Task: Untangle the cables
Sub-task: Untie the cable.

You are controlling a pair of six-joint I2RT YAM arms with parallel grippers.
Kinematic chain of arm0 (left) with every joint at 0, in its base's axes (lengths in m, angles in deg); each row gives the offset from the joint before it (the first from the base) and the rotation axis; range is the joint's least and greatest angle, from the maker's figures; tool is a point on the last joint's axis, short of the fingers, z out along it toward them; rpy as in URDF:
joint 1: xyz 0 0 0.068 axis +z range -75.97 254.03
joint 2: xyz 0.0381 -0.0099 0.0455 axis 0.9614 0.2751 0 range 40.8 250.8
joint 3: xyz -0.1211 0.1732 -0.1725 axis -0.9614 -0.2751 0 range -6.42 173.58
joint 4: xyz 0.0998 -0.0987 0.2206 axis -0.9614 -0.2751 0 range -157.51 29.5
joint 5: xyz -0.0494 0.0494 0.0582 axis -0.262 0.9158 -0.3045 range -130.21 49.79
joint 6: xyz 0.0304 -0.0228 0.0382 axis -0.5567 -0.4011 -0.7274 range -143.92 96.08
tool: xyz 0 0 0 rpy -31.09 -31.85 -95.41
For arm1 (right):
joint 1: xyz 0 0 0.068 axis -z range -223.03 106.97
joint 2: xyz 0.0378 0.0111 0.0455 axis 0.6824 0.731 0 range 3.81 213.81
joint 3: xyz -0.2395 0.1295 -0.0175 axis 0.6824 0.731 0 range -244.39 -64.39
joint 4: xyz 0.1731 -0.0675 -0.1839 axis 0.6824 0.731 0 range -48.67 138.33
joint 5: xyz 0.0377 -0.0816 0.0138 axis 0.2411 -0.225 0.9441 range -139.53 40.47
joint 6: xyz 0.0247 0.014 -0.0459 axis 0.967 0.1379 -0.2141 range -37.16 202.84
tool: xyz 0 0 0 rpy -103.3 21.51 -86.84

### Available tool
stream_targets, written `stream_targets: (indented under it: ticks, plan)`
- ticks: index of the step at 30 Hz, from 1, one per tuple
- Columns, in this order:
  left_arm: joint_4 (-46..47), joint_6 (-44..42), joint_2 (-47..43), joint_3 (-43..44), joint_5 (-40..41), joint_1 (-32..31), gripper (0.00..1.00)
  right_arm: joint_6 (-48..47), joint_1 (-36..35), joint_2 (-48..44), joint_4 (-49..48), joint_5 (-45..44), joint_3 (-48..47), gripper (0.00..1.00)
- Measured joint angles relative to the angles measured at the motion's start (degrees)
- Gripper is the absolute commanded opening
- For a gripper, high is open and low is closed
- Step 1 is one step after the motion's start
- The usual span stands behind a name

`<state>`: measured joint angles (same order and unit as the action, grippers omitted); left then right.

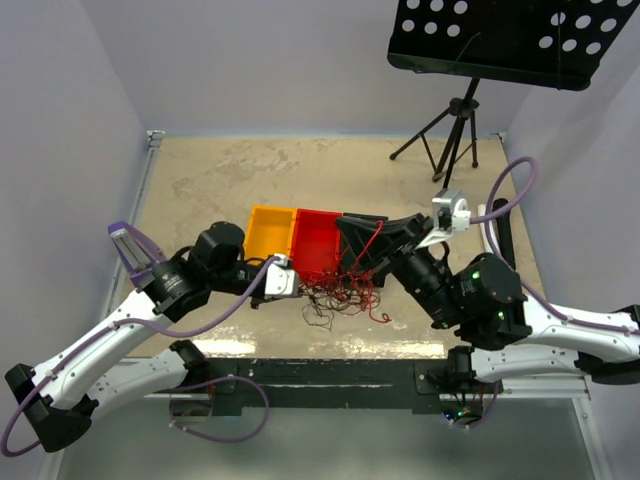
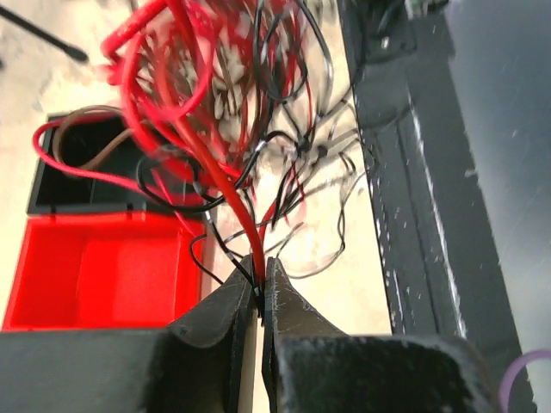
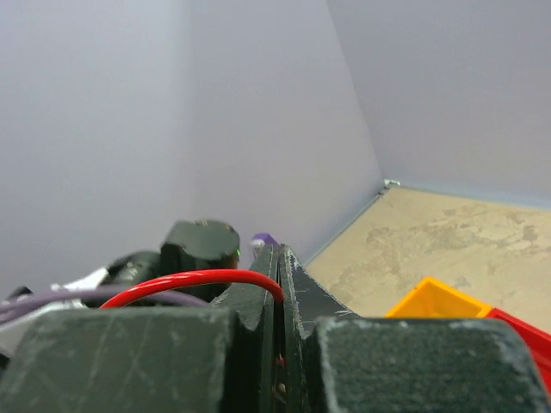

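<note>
The cables (image 1: 340, 295) form a snarl of thin red and black wires held up above the table, just in front of the red bin (image 1: 316, 243). My left gripper (image 1: 303, 288) is at the snarl's left edge. In the left wrist view it (image 2: 261, 280) is shut on a red wire and a black wire that rise into the cables (image 2: 224, 112). My right gripper (image 1: 378, 236) hovers above the bins at the snarl's far side. It (image 3: 280, 267) is shut on one red wire (image 3: 198, 280) that arcs off to the left.
An orange bin (image 1: 270, 232), the red bin and a black bin (image 2: 77, 172) stand in a row behind the snarl. A music stand (image 1: 510, 40) on a tripod (image 1: 450, 130) is at the back right. A black rail (image 1: 330, 375) runs along the near table edge.
</note>
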<state>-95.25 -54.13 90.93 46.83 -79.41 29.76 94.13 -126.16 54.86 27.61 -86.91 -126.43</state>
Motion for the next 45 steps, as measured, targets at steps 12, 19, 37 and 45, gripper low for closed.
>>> stream_targets:
  ticks: [12,19,37,45]
  plan:
    - [-3.8,-10.8,-1.6,-9.5,7.4,0.0,0.03,-2.4,0.0,-2.0,0.3,-2.5,-7.4,0.00]
    - [-5.5,-14.1,-2.0,-11.5,10.0,0.0,0.65,-2.7,0.0,-1.2,0.5,-2.3,-9.6,0.00]
    - [7.3,14.6,-7.0,3.6,5.0,0.0,1.00,-0.8,0.0,6.0,1.6,2.4,-10.0,0.00]
    - [24.5,33.7,-1.8,-1.2,-0.9,0.1,1.00,-0.3,0.0,8.6,1.0,4.2,-11.6,0.00]
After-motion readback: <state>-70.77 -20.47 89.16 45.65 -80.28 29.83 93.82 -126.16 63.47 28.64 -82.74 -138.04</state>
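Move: The left hand already pinches black and red strands at the near end of the cable tangle, whose middle lies about 8 cm to its right, level fore and aft and perhaps 2 cm higher. The red bin is some 21 cm ahead, 5 cm right and 22 cm below; the yellow bin is 22 cm ahead and 8 cm left, the black one 20 cm ahead and 17 cm right, equally low. From the right hand, which holds a red strand, the tangle is roughly 22 cm below, 1 cm back and 1 cm right. With the fingers steepening downwards, the left hand draws its pinched strands about 10 cm down and a little to its left, away from the right hand, which keeps its shut grip on the red cable and lifts some 7 cm while shifting 5 cm to its right. The left hand then opens wide, lets the strands go and swings up about 18 cm and 7 cm to its right, levelling its fingers by some 35 degrees so that they stand open on both sides of the red strand below the right hand, which carries its end back some 8 cm leftwards and a little lower. ##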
